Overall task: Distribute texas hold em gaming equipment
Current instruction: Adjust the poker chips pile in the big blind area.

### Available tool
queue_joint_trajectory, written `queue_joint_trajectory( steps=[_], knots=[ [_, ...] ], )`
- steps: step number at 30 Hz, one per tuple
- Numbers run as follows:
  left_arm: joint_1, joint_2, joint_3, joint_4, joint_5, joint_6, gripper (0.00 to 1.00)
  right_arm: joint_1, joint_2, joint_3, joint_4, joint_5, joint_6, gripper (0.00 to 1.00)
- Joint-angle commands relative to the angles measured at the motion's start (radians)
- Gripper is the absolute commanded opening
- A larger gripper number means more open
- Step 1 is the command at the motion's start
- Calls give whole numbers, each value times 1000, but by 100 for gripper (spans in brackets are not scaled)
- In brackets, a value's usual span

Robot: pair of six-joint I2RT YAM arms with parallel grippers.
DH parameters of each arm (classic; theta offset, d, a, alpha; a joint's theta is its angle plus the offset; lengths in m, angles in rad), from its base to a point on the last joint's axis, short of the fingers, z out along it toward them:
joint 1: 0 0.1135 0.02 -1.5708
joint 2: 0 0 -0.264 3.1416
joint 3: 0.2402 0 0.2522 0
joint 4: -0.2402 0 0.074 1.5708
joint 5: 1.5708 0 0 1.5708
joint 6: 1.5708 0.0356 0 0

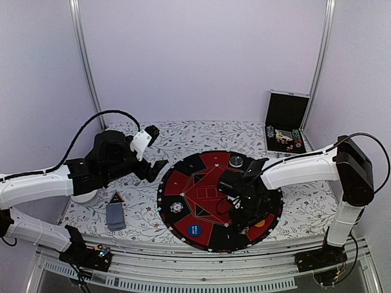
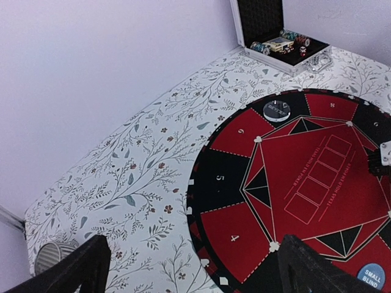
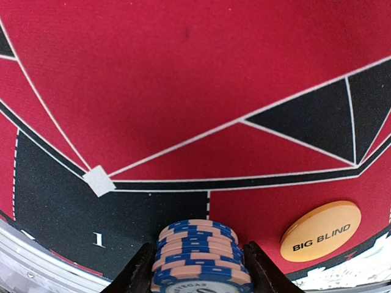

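Observation:
A stack of blue-and-pink striped poker chips (image 3: 198,247) stands at the mat's rim, on the line between black segment 1 and a red segment. My right gripper (image 3: 198,271) is part open around this stack, one finger at each side. The orange BIG BLIND disc (image 3: 321,231) lies just right of it. From above, my right gripper (image 1: 244,210) is low over the mat's front right. The blue SMALL BLIND disc (image 1: 195,230) sits at the mat's front, and a lone chip (image 1: 177,207) lies at its left. A grey-blue card deck (image 1: 115,215) lies on the cloth. My left gripper (image 1: 157,148) hovers open and holds nothing.
The round red-and-black poker mat (image 1: 201,165) covers the middle of the floral tablecloth. An open black case (image 1: 284,122) with more chips stands at the back right. A dark round button (image 2: 276,110) lies on the mat's far side. A ribbed grey cup (image 2: 54,256) stands at the left.

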Motion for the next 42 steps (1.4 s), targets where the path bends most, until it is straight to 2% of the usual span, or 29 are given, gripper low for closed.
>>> queue_joint_trajectory(
  steps=[1,6,13,17,23,26,28,30,33,42],
  knots=[
    [6,5,-14,10,12,13,98,13,-21,-21,-24,-2,8,43],
    [5,7,-14,10,17,13,98,22,-32,-33,-24,-14,15,46],
    [4,11,-15,11,24,12,98,22,-83,6,-45,-6,-61,87],
    [5,14,-12,7,34,9,98,22,-156,97,-34,33,-238,99],
    [5,9,-12,5,31,12,98,22,-268,67,72,-36,-736,99],
    [5,5,-11,3,30,15,98,21,-356,-37,118,-119,-1027,99],
    [5,2,-14,4,33,14,98,22,-421,-107,161,-110,-1243,99],
    [5,2,-14,4,37,17,98,22,-455,-150,199,-107,-1366,99],
    [5,4,-14,2,55,15,98,15,-448,-158,198,-151,-1459,99],
    [5,10,-13,-3,80,13,98,-42,-332,-178,188,-152,-1522,99]
  ],
)
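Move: The poker chips pile stands between the right hand's fingers, its middle right at the hand point, one finger on its left and one on its right. The BIG BLIND button lies some 5 cm to the right and about 3 cm farther out; the SMALL BLIND button is level with it, roughly 15 cm to the left, and the small-blind chips about 21 cm left and 9 cm ahead. From the idle left hand the pile lies some 28 cm right, 15 cm back and 21 cm below. The poker chips pile, already held between the right fingers, is drawn about 1 cm back towards the robot; the fingers then spread wide and let go. The right hand lifts some 11 cm, swinging first forward and left, then back, while it turns about 80 degrees counter-clockwise and tilts its fingertips leftward, and finally sinks a few centimetres over the pile, fingers still open. ##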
